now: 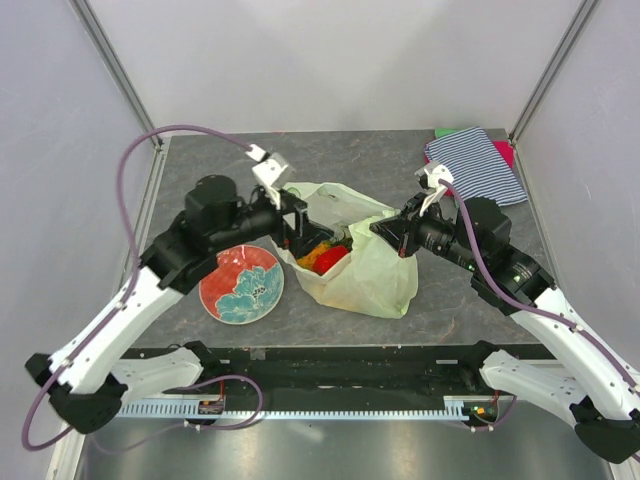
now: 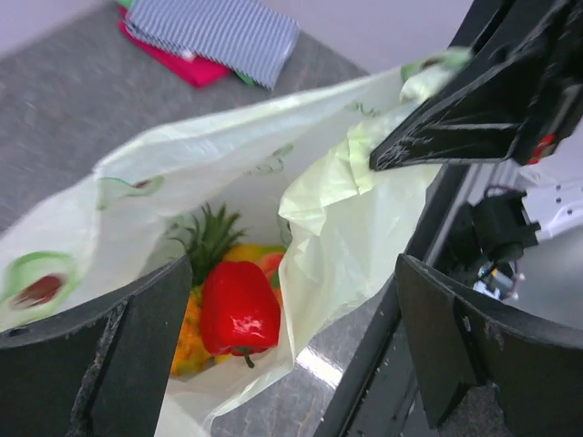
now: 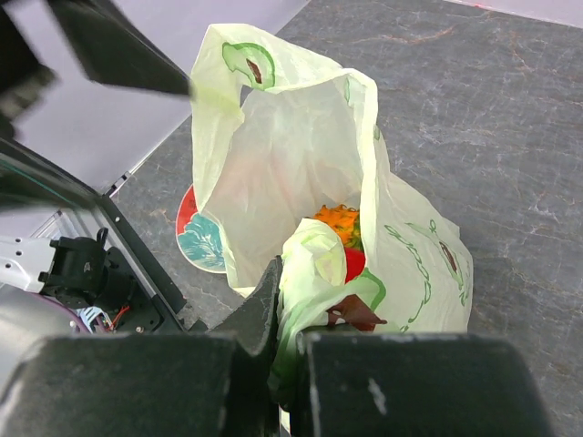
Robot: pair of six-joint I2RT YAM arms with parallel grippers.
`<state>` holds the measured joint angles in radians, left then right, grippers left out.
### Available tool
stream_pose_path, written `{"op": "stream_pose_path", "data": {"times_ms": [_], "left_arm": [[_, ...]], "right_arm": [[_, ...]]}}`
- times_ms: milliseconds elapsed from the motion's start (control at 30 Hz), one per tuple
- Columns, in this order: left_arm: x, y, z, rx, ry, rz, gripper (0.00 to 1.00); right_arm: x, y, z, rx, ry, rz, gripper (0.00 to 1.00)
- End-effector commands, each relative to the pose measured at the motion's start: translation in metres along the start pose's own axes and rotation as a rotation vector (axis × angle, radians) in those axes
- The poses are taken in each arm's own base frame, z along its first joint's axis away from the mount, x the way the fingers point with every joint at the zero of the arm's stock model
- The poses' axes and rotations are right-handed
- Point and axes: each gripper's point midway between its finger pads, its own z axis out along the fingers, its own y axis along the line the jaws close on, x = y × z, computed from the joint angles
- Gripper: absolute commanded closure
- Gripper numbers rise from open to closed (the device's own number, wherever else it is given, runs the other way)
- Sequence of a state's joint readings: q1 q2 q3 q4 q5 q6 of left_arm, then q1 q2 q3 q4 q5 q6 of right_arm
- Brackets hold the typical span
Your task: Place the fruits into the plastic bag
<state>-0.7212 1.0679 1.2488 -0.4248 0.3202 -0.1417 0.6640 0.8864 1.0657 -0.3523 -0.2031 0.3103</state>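
The pale green plastic bag [image 1: 352,262] stands open mid-table. Inside it lie fruits: a red pepper-like piece [image 2: 239,308], an orange pineapple [image 2: 189,337] with green leaves, and a yellow-orange fruit [image 2: 253,255] behind them. My left gripper [image 1: 296,226] hangs open over the bag's left mouth, its fingers [image 2: 100,364] wide apart and holding nothing. On the right, my right gripper [image 3: 296,350] is shut on a bunched fold of the bag's rim [image 3: 314,264] and holds that side up. The pepper [image 3: 353,266] and pineapple [image 3: 339,223] show past that fold.
A red plate with blue-white flowers [image 1: 241,285] lies bare just left of the bag. A striped blue-white cloth [image 1: 477,170] over pink and green cloths sits at the back right corner. Frame posts and white walls enclose the grey table.
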Motion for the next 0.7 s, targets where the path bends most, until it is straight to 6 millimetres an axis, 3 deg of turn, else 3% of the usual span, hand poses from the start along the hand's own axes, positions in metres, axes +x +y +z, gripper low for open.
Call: {"op": "stream_pose_path", "data": {"times_ms": [0,67,167,467,667], "left_arm": [[-0.043,0.02,-0.041,-0.192,-0.132,0.065,0.01],[-0.034,0.055,-0.051,-0.387,-0.076,0.073,0.01],[-0.026,0.082,-0.056,-0.536,-0.007,0.097,0.01],[-0.005,0.1,-0.015,-0.487,0.121,0.097,0.01],[0.015,0.114,-0.019,-0.548,0.18,0.058,0.05]], "right_arm": [[-0.011,0.003,-0.002,-0.008,-0.047,-0.006,1.0],[-0.011,0.004,-0.001,-0.012,-0.045,-0.007,1.0],[-0.01,0.004,0.002,-0.018,-0.037,-0.004,1.0],[-0.014,0.008,0.001,-0.032,-0.049,0.01,1.0],[-0.014,0.001,-0.003,0.012,-0.051,0.015,1.0]]}}
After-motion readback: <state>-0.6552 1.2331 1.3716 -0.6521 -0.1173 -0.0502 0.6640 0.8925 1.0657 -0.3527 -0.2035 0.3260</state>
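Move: My left hand hangs open and empty over the bag's mouth. The bag's avocado-print handle at the far left rim lies about 12 cm ahead, 6 cm left and 13 cm lower. Inside the bag, the red pepper is almost straight below, some 28 cm down. The pineapple is about 3 cm ahead and 3 cm left, at similar depth. From my right hand, which pinches the near-right rim, that handle lies roughly 10 cm ahead, 19 cm left and 12 cm lower. I swing my left hand clear of the mouth towards the far left handle: first leftward and up some 5 cm, then forward about 8 cm in all while sinking roughly 10 cm from the top of the arc. The wrist turns some 25 degrees counter-clockwise and its left side rises; the fingers stay wide open. My right hand keeps its pinch on the rim. ##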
